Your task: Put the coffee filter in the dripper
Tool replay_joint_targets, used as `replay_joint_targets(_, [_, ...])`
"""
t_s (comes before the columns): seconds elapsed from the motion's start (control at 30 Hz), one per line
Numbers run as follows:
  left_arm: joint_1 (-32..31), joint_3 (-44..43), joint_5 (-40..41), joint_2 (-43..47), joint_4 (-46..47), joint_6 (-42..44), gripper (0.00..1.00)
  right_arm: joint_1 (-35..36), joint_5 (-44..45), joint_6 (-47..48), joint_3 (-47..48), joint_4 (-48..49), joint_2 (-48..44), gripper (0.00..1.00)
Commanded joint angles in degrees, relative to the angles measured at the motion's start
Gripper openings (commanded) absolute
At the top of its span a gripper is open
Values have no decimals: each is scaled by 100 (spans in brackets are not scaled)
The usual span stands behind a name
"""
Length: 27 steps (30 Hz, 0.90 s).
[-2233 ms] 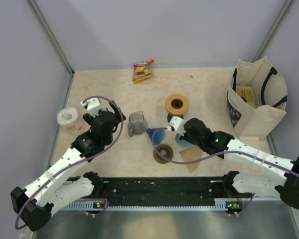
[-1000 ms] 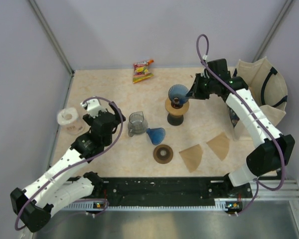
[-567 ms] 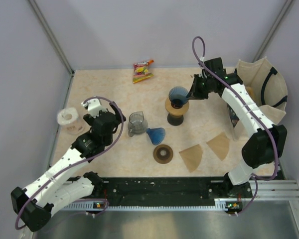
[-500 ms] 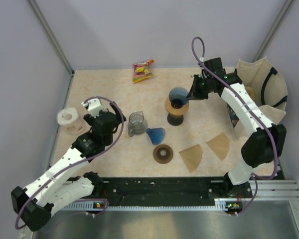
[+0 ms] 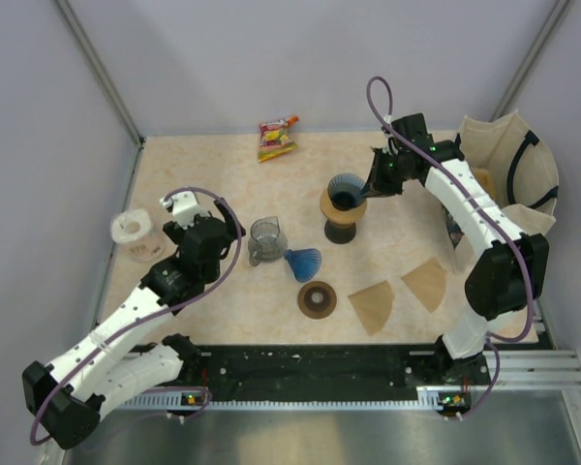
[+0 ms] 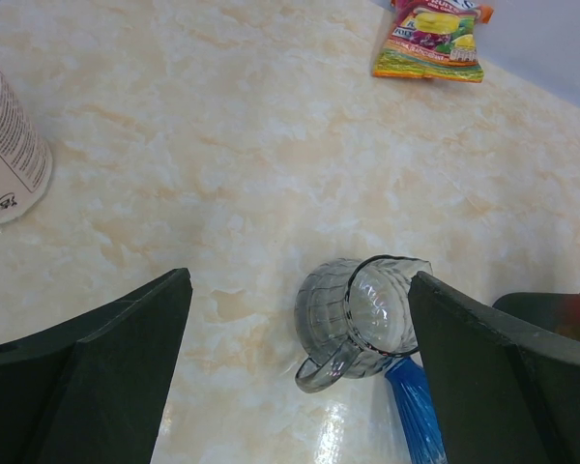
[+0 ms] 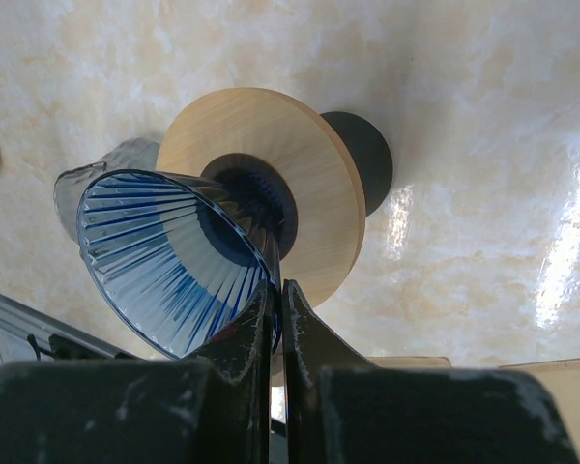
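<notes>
My right gripper (image 5: 372,184) (image 7: 275,290) is shut on the rim of a blue ribbed dripper (image 5: 347,189) (image 7: 169,261). It holds the dripper tilted, with the narrow end at the hole of the round wooden stand (image 5: 341,215) (image 7: 309,184). Two brown paper coffee filters (image 5: 372,308) (image 5: 426,284) lie flat on the table in front of the stand. A second blue dripper (image 5: 303,262) (image 6: 420,420) lies on its side beside a glass pitcher (image 5: 266,239) (image 6: 362,314). My left gripper (image 5: 223,232) (image 6: 298,282) is open and empty, hovering to the left of the pitcher.
A dark wooden ring (image 5: 318,299) lies near the front middle. A snack packet (image 5: 276,138) (image 6: 430,39) lies at the back. A white roll (image 5: 136,232) (image 6: 5,145) stands at the left. A cloth tote bag (image 5: 499,194) stands at the right edge.
My right arm has carried the blue dripper from the table up to the wooden stand and brought it down onto the stand's hole. The left arm has not moved.
</notes>
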<state>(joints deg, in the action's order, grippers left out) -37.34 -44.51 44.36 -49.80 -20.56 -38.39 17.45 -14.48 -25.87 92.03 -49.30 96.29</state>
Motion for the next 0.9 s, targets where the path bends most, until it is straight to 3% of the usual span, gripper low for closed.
replay_joint_targets(0.0, [8, -22, 108, 23, 166, 25, 99, -14, 226, 126, 228, -80, 127, 0])
replay_joint_targets(0.27, [8, -31, 170, 50, 166, 42, 99, 74, 709, 257, 499, -519, 373, 0])
replay_joint_targets(0.5, [8, -250, -243, -30, 113, 42, 99, 302, 1087, 407, 1088, -993, 662, 0])
replay_joint_targets(0.7, [8, -681, -1673, -319, 639, 60, 99, 355, 1140, 460, 1203, -1152, 751, 0])
replay_joint_targets(0.87, [16, -1576, -2966, -1188, 1062, 227, 99, 355, 1097, 512, 1195, -1143, 786, 0])
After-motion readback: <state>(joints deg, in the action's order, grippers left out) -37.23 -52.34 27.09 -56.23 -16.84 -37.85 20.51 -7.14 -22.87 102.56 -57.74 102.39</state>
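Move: The right fingers are shut on the rim of the blue dripper, whose middle lies about 5 cm to their left and 4 cm down; the wooden ring is also some 5 cm left, 8 cm down, with the red carafe beneath it, 14 cm below the hand. From the empty left hand the dripper is roughly 27 cm right, 8 cm ahead and 6 cm lower. Nearer the left hand's way, the glass jug stands about 10 cm right, 2 cm ahead, and the spare blue cone 19 cm right, 3 cm back, both some 20 cm below. Rightward, after standing still at first, the left hand sweeps off with its fingers wide open, gathering speed: about 7 cm right and 3 cm up, turning clockwise some 15 degrees, towards the dripper. The right hand keeps its pinch on the dripper's rim over the wooden ring, easing about 1 cm forward and rolling its left side down slightly. ##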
